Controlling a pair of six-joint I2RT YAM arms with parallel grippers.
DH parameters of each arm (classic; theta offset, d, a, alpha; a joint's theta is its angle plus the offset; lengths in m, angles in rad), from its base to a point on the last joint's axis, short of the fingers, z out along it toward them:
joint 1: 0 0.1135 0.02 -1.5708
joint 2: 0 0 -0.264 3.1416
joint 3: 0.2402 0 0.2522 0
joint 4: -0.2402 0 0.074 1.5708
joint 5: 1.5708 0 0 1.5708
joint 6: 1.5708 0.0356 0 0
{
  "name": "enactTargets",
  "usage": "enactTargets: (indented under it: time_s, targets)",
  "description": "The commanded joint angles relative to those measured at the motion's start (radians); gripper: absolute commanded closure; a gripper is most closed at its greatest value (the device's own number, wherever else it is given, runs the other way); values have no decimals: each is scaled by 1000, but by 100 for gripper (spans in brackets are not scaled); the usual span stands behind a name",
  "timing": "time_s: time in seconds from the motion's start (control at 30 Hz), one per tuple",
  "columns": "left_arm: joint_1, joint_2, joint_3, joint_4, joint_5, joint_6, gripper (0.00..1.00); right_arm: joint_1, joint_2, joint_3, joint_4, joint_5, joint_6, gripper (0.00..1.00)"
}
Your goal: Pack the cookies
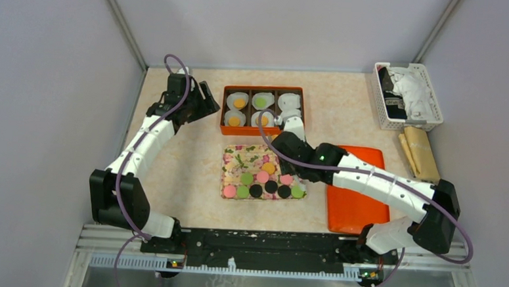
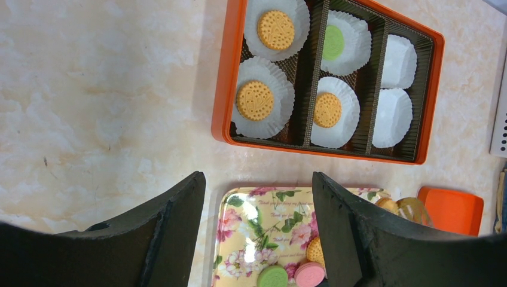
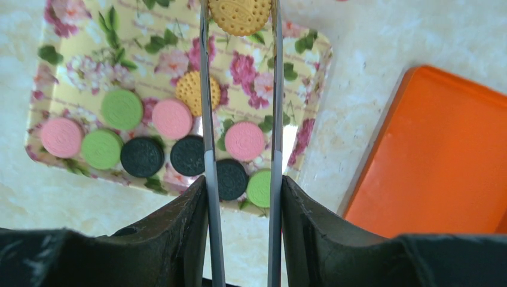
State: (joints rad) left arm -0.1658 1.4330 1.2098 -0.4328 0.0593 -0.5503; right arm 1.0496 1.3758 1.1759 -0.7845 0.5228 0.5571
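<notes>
Several cookies in pink, green, black and orange lie on the floral tray. My right gripper is shut on a pair of metal tongs. The tongs pinch an orange cookie above the tray's far edge, close to the orange box. That box holds white paper cups: three carry orange cookies, one a green cookie, and the two right-hand cups are bare. My left gripper hangs open and holds nothing, left of the box and over bare table.
An orange lid lies right of the tray, under my right arm. A white basket with cloths stands at the back right, with a tan package in front of it. Grey walls close in both sides.
</notes>
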Motion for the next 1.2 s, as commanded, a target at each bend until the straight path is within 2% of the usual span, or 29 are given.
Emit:
enactTargets:
  time_s: [0.0,0.2,0.43,0.8,1.17]
  targets:
    - [-3,-26,8,34,-5,4,28,-49,12,107,52,54,-74,91]
    - [-3,-18,10,38,-3,7,28,-170,93,204,124,48,-176,89]
    - [-3,-5,14,41,-5,3,28,-276,267,307,201,-2,-242,88]
    - [-3,17,21,36,-20,13,28,-360,481,476,214,31,-328,86]
    - [-3,33,16,40,-15,18,28,-393,577,534,219,20,-345,85]
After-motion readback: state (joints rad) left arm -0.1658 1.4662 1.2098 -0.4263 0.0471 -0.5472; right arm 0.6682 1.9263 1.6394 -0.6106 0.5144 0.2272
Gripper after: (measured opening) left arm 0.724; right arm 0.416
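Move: The back paper cup in the box's right column lies about 25 cm ahead of the right hand, hardly to either side and some 16 cm below. The front cup is 6 cm nearer; the green cookie's cup is 9 cm left of the back cup. The flowery tray's middle is 8 cm left of the hand, about level. From the left hand the back cup is 24 cm right, 6 ahead, 19 below. Keeping its tongs on the yellow cookie, the right hand arcs about 20 cm forward towards the back-right cup. ##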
